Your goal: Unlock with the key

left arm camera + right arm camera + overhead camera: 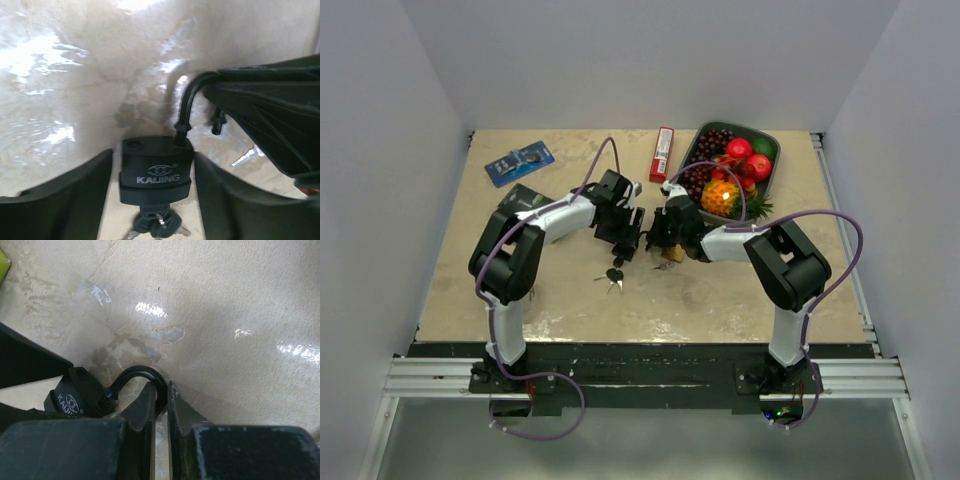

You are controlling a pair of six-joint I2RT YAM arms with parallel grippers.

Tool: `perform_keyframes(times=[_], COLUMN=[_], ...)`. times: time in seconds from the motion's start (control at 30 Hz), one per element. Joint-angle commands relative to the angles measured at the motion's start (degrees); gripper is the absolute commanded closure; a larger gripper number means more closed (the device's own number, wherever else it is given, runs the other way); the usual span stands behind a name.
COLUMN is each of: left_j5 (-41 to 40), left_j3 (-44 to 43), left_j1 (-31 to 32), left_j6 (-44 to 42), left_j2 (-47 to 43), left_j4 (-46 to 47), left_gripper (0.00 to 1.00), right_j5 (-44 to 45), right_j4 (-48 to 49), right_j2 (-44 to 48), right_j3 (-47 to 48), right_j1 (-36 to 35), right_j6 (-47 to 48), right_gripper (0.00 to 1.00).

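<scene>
A black padlock (155,167) marked KAIJING lies on the beige table between the fingers of my left gripper (152,152), which stands open around its body with a gap on the left side. Its shackle (187,95) is swung open, one leg out of its hole. My right gripper (161,387) is shut on the bend of the shackle (137,372), with the lock body (70,397) at the left. A bunch of black-headed keys (155,225) sits at the keyhole end. From above, both grippers (630,240) (658,238) meet mid-table, keys (613,278) just below.
A dark tray (775,140) of fruit stands at the back right, with a red packet (662,153) beside it. A blue pack (518,162) and a dark flat object (525,195) lie at the back left. A silver key blade (245,157) rests near the lock.
</scene>
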State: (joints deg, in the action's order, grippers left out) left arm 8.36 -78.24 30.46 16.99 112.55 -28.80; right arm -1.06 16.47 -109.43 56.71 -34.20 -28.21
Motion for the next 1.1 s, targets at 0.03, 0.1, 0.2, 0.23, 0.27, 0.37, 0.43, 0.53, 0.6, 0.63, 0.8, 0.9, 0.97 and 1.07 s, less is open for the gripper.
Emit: perform_keyframes(times=[0.03, 0.1, 0.2, 0.23, 0.27, 0.37, 0.43, 0.53, 0.6, 0.63, 0.8, 0.9, 0.97, 1.07], left_j5=[-6.2, -6.0, -5.6, -5.5, -5.7, -7.9, -11.7, -13.9, -14.0, -14.6, -18.3, -21.3, -22.9, -25.1], left_j3=[-2.4, -2.4, -2.3, -2.0, -1.7, 1.0, 2.8, 4.8, 6.5, 7.0, 10.1, 12.4, 14.1, 18.5], left_j1=[-1.8, -1.8, -1.8, -1.8, -1.8, -1.9, -2.0, -2.7, -3.4, -3.5, -3.7, -3.9, -4.4, -5.4], left_j6=[1.2, 1.6, 1.6, 1.5, 1.1, 1.0, 1.3, 1.7, 1.7, 1.6, 0.2, -0.4, -0.9, -1.3], left_j2=[-1.7, -3.3, -6.2, -7.2, -8.2, -14.9, -17.4, -22.1, -25.4, -26.5, -33.6, -37.8, -41.3, -45.6], left_j4=[2.1, 2.6, 3.7, 4.4, 5.0, 7.8, 8.9, 9.9, 11.0, 11.4, 12.4, 13.4, 14.6, 16.6], left_gripper=[0.01, 0.01, 0.01, 0.01, 0.01, 0.01, 0.01, 0.01, 0.01, 0.01, 0.01, 0.01, 0.01, 0.0], right_j5=[2.4, 2.5, 3.4, 3.7, 4.1, 4.7, 5.3, 5.6, 5.4, 5.4, 3.9, 1.6, 0.3, -1.8], right_j4=[-4.3, -4.3, -4.9, -5.1, -5.3, -6.4, -7.4, -7.9, -8.2, -8.4, -8.3, -7.9, -7.2, -6.0], right_j2=[-0.9, -1.3, -1.7, -1.8, -1.5, -1.3, -1.1, -0.7, -0.4, -0.2, 1.8, 3.8, 6.0, 9.7], right_j3=[0.6, 1.0, 1.7, 1.9, 2.0, 3.1, 3.5, 4.3, 4.8, 4.9, 4.7, 4.0, 3.2, 1.3], right_j1=[0.7, 0.8, 1.0, 1.0, 1.1, 1.1, 1.2, 1.5, 1.4, 1.4, 1.4, 1.3, 1.3, 1.4], right_j6=[2.9, 2.5, 2.3, 2.3, 2.4, 2.8, 2.9, 3.2, 3.2, 3.3, 3.5, 3.7, 3.8, 4.2], right_gripper=[1.0, 1.0, 1.0, 1.0, 1.0, 1.0, 0.99, 0.92, 0.84, 0.8, 0.54, 0.47, 0.45, 0.42])
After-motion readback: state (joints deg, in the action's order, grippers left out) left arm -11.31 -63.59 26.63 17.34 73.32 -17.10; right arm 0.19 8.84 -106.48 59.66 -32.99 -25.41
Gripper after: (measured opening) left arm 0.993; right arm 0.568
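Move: The left hand has the black padlock's body between its fingers, its middle about 1 cm below the hand point. Its keys trail some 7 cm back and 2 cm to the left, about 2 cm lower. From the right hand, which pinches the open shackle, the body lies about 7 cm to the left and 2 cm back, 1 cm lower; the brass padlock sits some 8 cm right and 3 cm back, the loose key 4 cm right and 7 cm back, both about 2 cm lower. Staying low at first, the left hand spreads its fingers wide to let go of the black padlock's body, then rises fast by about 20 cm and swings some 9 cm left, its fingers tipping up towards forward. The right hand keeps its pinch on the shackle, edges 1–2 cm right, then opens a little over half and begins to lift clear. ##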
